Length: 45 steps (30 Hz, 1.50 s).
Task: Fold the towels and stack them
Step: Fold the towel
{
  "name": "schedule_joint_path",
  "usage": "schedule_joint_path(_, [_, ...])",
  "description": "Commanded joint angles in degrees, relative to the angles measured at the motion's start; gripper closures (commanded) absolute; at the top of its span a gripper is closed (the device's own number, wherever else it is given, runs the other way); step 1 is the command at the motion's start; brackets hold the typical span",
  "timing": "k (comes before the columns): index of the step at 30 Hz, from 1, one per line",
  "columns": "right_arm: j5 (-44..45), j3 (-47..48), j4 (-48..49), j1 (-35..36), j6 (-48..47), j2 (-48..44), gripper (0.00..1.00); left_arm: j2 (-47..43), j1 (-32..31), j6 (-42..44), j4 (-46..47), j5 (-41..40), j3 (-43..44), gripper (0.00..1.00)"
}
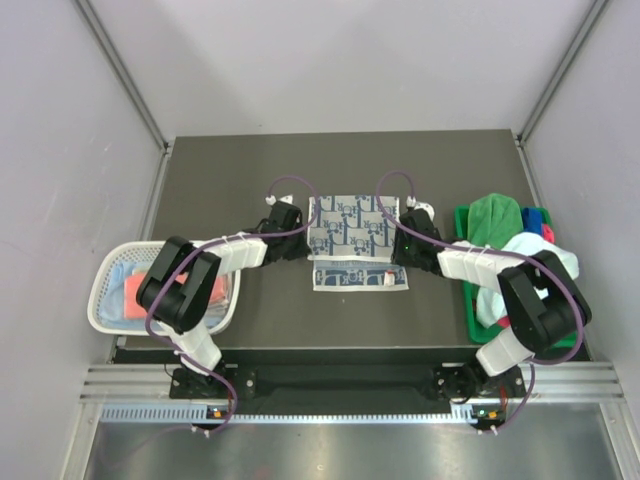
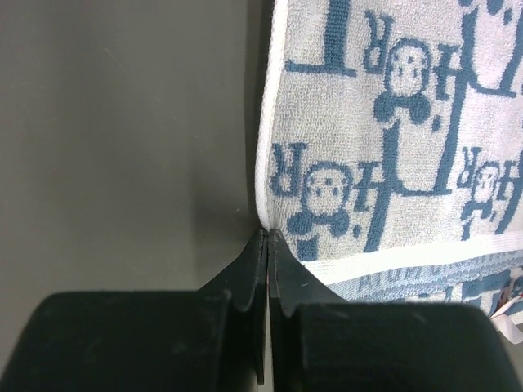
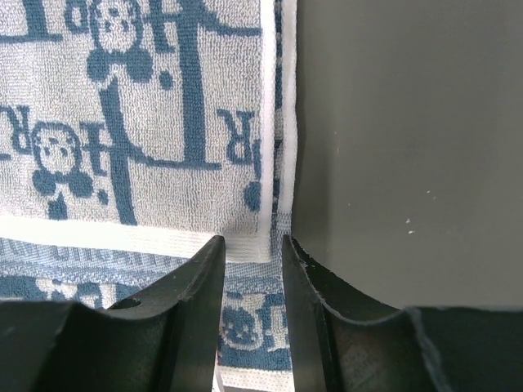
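A navy-and-white patterned towel (image 1: 350,232) lies on the middle of the dark table, its upper layer folded over a lower layer that shows as a strip along the near edge (image 1: 355,278). My left gripper (image 1: 303,240) is at the fold's near left corner. In the left wrist view its jaws (image 2: 268,233) are shut and pinch the corner of the towel (image 2: 392,122). My right gripper (image 1: 398,247) is at the near right corner. In the right wrist view it (image 3: 252,242) is open and empty, straddling the corner of the towel (image 3: 122,122) above the lower layer (image 3: 253,322).
A white mesh basket (image 1: 108,300) at the left holds a coral pink towel (image 1: 134,290) and a pale one. A green bin (image 1: 470,300) at the right holds green (image 1: 495,212), blue (image 1: 535,216) and whitish (image 1: 540,250) towels. Bare table lies behind the patterned towel.
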Motion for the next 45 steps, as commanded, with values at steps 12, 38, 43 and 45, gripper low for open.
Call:
schedule_joint_path(12, [0.12,3.45,1.48,-0.68,0.35,0.92,0.73,-0.12,-0.01,0.88,-4.63,2.25,2.92,1.00])
schedule_joint_path(38, [1.44,3.71,-3.00,-1.47,-0.62,-6.54,1.00,-6.63,-0.10,2.73,-11.31,7.26,7.05,1.00])
schedule_joint_path(43, [1.71,3.54,-5.11,-1.56,-1.15,-9.53,1.00,-7.86,-0.27,2.90,-12.19,9.02,7.31,1.00])
schedule_joint_path(45, [1.71,3.18,-5.73,-1.56,-1.24,-10.94,1.00,-8.38,-0.71,2.99,-12.45,9.11,7.23,1.00])
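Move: The right hand stands open with its fingertips around the near right corner of the top layer, which is almost at the hand point. The towel's tag lies about 3 cm back and 1 cm left of that hand, and the bottom layer's near right corner some 6 cm back and 3 cm right. The left hand already holds the top layer's near left corner; the bottom layer's near left corner lies about 7 cm back and 1 cm right of it. The right fingers shut from about a third open, pinching the top layer's near right corner just above the table, while the left hand keeps its pinch on the near left corner and eases back 1 to 2 cm and about 1 cm right. Then both hands, still closed, lift the near edge between them by about 4.5 cm, the right going nearly straight up and the left first rising slowly, then faster, with only a slight turn of the wrist. ##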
